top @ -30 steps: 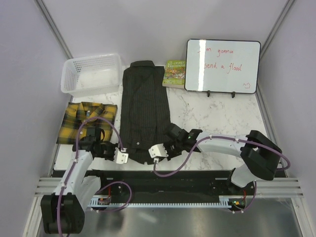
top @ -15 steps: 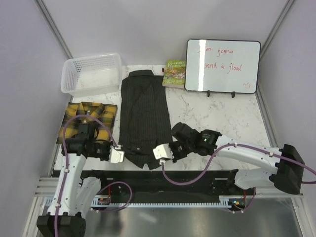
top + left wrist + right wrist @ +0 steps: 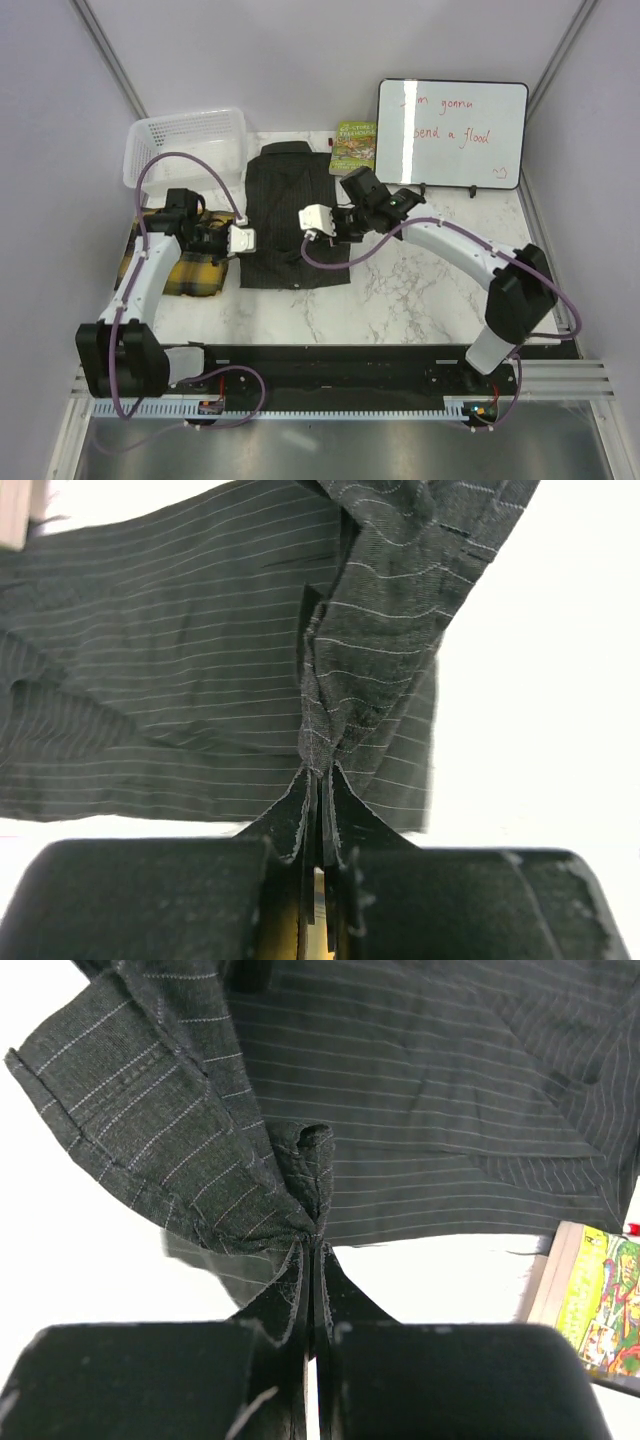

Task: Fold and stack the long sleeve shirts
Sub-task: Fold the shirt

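Observation:
The dark pinstriped shirt (image 3: 285, 190) lies mid-table, folded back on itself into a short rectangle. My left gripper (image 3: 250, 241) is at its left edge, shut on a bunched fold of the pinstriped cloth (image 3: 330, 720). At the right side of the shirt my right gripper (image 3: 312, 224) is shut on another pinched fold (image 3: 300, 1180). Both folds hang lifted above the flat part of the shirt (image 3: 430, 1110). The yellow-and-black plaid shirt (image 3: 190, 272) lies folded at the left, partly under my left arm.
A white mesh basket (image 3: 185, 150) stands at the back left. A green book (image 3: 353, 148) and a whiteboard (image 3: 450, 133) on feet stand at the back right. The book (image 3: 600, 1300) also shows beside the dark shirt's far end.
Both grippers have carried the dark shirt's near hem from the table's front edge toward the far side, doubling the shirt over itself. Both arms now reach further out.

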Available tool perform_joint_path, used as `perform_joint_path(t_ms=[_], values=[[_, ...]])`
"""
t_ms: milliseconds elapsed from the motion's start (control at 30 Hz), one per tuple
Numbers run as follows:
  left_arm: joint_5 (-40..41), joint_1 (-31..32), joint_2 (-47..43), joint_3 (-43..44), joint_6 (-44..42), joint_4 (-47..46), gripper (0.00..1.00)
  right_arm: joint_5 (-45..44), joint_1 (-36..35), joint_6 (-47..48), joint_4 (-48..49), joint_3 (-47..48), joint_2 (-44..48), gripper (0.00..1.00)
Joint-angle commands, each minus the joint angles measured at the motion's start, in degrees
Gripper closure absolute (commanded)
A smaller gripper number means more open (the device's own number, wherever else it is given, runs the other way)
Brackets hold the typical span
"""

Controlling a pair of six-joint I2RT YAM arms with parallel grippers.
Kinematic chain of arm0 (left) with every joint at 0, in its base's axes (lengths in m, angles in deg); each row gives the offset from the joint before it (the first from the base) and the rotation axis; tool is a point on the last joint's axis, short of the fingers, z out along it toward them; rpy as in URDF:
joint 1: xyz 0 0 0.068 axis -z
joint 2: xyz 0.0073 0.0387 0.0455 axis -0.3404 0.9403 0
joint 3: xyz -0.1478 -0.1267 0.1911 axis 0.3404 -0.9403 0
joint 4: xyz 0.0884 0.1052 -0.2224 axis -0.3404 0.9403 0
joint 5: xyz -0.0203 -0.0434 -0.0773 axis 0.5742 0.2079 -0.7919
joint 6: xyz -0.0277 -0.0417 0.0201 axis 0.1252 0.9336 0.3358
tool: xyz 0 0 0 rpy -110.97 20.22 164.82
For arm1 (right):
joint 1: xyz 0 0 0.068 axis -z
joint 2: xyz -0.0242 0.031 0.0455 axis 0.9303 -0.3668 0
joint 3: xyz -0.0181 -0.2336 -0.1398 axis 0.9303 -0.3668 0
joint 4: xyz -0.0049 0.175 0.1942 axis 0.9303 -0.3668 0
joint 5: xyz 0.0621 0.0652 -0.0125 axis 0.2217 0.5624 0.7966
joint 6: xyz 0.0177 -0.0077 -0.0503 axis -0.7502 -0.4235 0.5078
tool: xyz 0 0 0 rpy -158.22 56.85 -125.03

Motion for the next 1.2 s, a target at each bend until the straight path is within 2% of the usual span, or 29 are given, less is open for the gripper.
perform_joint_path(t_ms=[0,133,300,467,767,833,1000,1167], values=[[1.7,0.0,8.3,5.1,5.3,-10.5,0.98,2.9,3.6,4.7,0.2,8.1,-7.0,1.00],[3.2,0.0,14.8,7.1,8.2,-16.8,0.98,3.1,6.3,5.0,1.2,14.0,-16.3,1.00],[7.0,0.0,23.3,11.2,10.2,-20.9,0.98,3.3,8.2,5.4,3.6,20.0,-23.3,1.00],[9.0,-0.1,30.0,12.9,14.6,-25.1,0.98,2.6,8.6,5.5,6.3,21.4,-28.9,1.00],[16.2,0.0,36.4,12.5,17.9,-28.9,0.98,1.5,8.5,1.4,12.0,21.6,-34.6,1.00],[16.6,0.0,36.5,12.0,19.0,-28.9,0.98,0.9,8.4,0.7,12.0,21.6,-35.5,1.00],[18.7,6.3,31.3,4.2,17.7,-28.9,0.98,1.2,7.6,0.0,11.6,16.6,-32.0,1.00],[17.5,10.9,22.9,-7.7,20.1,-27.6,0.98,2.1,5.9,-1.8,11.3,4.2,-23.9,1.00]])
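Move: The dark shirt's chest, where the pinched hem is to be laid, lies about 14 cm ahead of each hand and 15 cm below, some 2 cm to the left hand's left and 1 cm to the right hand's left. The collar is about 36 cm ahead of the left hand and 7 cm to its right. Counted from the right hand, the book is 31 cm ahead and 5 cm to the right. The plaid shirt lies 9 cm ahead of the left hand and 20 cm to its left. The dark shirt's hem, still pinched in both shut grippers, is swung forward over the shirt and down onto its chest: both hands travel forward and sink together, about 14 cm each way, the left one drifting a little left and turning some 15 degrees counter-clockwise. Once low, they keep hold and draw back towards the base, the left about 4 cm and veering right, the right just under 2 cm. ##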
